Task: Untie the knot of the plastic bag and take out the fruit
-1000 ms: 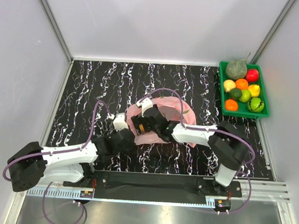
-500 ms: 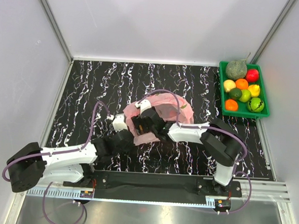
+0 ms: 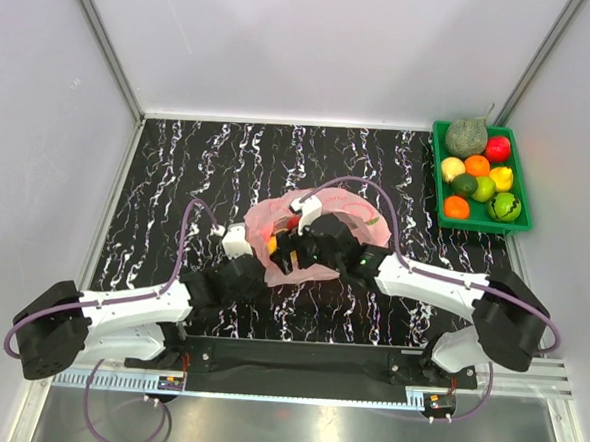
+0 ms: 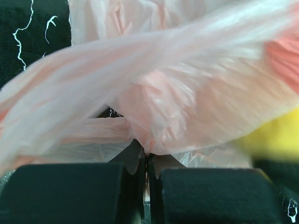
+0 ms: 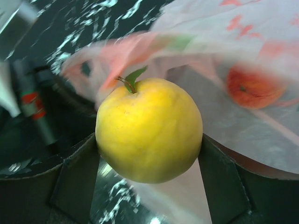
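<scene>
The pink plastic bag (image 3: 325, 215) lies crumpled mid-table with its mouth toward the arms. My left gripper (image 4: 147, 156) is shut on a bunched fold of the bag (image 4: 154, 102) at its near-left edge (image 3: 259, 262). My right gripper (image 5: 148, 140) is shut on a yellow fruit (image 5: 148, 129) with a small leaf, held at the bag's mouth (image 3: 273, 245). Another orange-red fruit (image 5: 252, 86) shows through the plastic deeper inside. A blurred yellow patch, the fruit (image 4: 275, 140), appears at the left wrist view's right edge. The knot is not visible.
A green tray (image 3: 523, 227) at the back right holds several small fruits, a grey-green melon (image 3: 466, 137) and a red fruit (image 3: 498, 148). White walls enclose the black marbled table (image 3: 178, 174). Purple cables arch over both arms.
The right gripper narrowed onto the yellow fruit, then rose; its elbow swung out right. The bag's mouth rose and spread. The left gripper stayed put.
</scene>
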`<state>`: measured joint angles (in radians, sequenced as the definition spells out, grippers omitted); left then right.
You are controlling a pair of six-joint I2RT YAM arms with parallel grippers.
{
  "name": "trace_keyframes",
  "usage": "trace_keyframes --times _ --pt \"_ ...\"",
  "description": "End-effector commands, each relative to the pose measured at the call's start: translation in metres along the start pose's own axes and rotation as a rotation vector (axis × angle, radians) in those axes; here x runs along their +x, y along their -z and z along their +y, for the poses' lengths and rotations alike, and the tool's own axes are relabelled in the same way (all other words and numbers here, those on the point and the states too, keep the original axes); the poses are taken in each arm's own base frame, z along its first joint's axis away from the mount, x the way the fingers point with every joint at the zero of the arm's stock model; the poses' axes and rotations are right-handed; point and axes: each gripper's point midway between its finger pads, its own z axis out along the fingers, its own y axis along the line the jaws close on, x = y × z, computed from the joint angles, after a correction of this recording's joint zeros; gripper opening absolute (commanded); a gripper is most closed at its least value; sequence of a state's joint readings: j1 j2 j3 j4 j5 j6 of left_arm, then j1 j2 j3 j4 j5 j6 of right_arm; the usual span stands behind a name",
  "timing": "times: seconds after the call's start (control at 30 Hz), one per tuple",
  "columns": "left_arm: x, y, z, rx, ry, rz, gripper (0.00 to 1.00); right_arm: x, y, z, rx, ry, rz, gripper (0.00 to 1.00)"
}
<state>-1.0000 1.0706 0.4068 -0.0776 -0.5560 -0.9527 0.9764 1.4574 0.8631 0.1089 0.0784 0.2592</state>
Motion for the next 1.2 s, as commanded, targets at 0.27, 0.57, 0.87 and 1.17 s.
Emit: trace_keyframes --times 0.27,0.57,0.87,1.17 --pt "-0.023 0.0 -0.021 0.037 0.044 -0.064 0.0 -0.019 0.094 0.046 -0.249 -0.04 0.01 0.32" --pt "-0.019 -0.002 -0.025 0.047 0.036 -0.045 0.0 -0.109 0.15 -0.022 0.165 0.016 -0.284 0.0" --pt "-0.021 0.002 -0.028 0.058 0.028 -0.037 0.0 -0.2 0.2 -0.177 0.755 -0.127 -0.444 0.0" --pt "-0.02 0.006 -0.041 0.13 0.02 -0.021 0.0 -0.146 0.218 -0.414 1.137 -0.604 -0.283 0.0"
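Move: The right hand already holds the yellow fruit over the bag; the green tray it is bound for lies about 26 cm ahead, 52 cm to its right and 12 cm below. The tray's near orange is some 19 cm ahead and 47 cm right, and the red fruit still in the bag 9 cm ahead, 2 cm right and 10 cm below. From the left hand, still pinching the bag's edge, the tray is roughly 31 cm ahead and 58 cm right. Right hand keeps the fruit, backs upward, then sweeps some 40 cm right and forward towards the tray. ##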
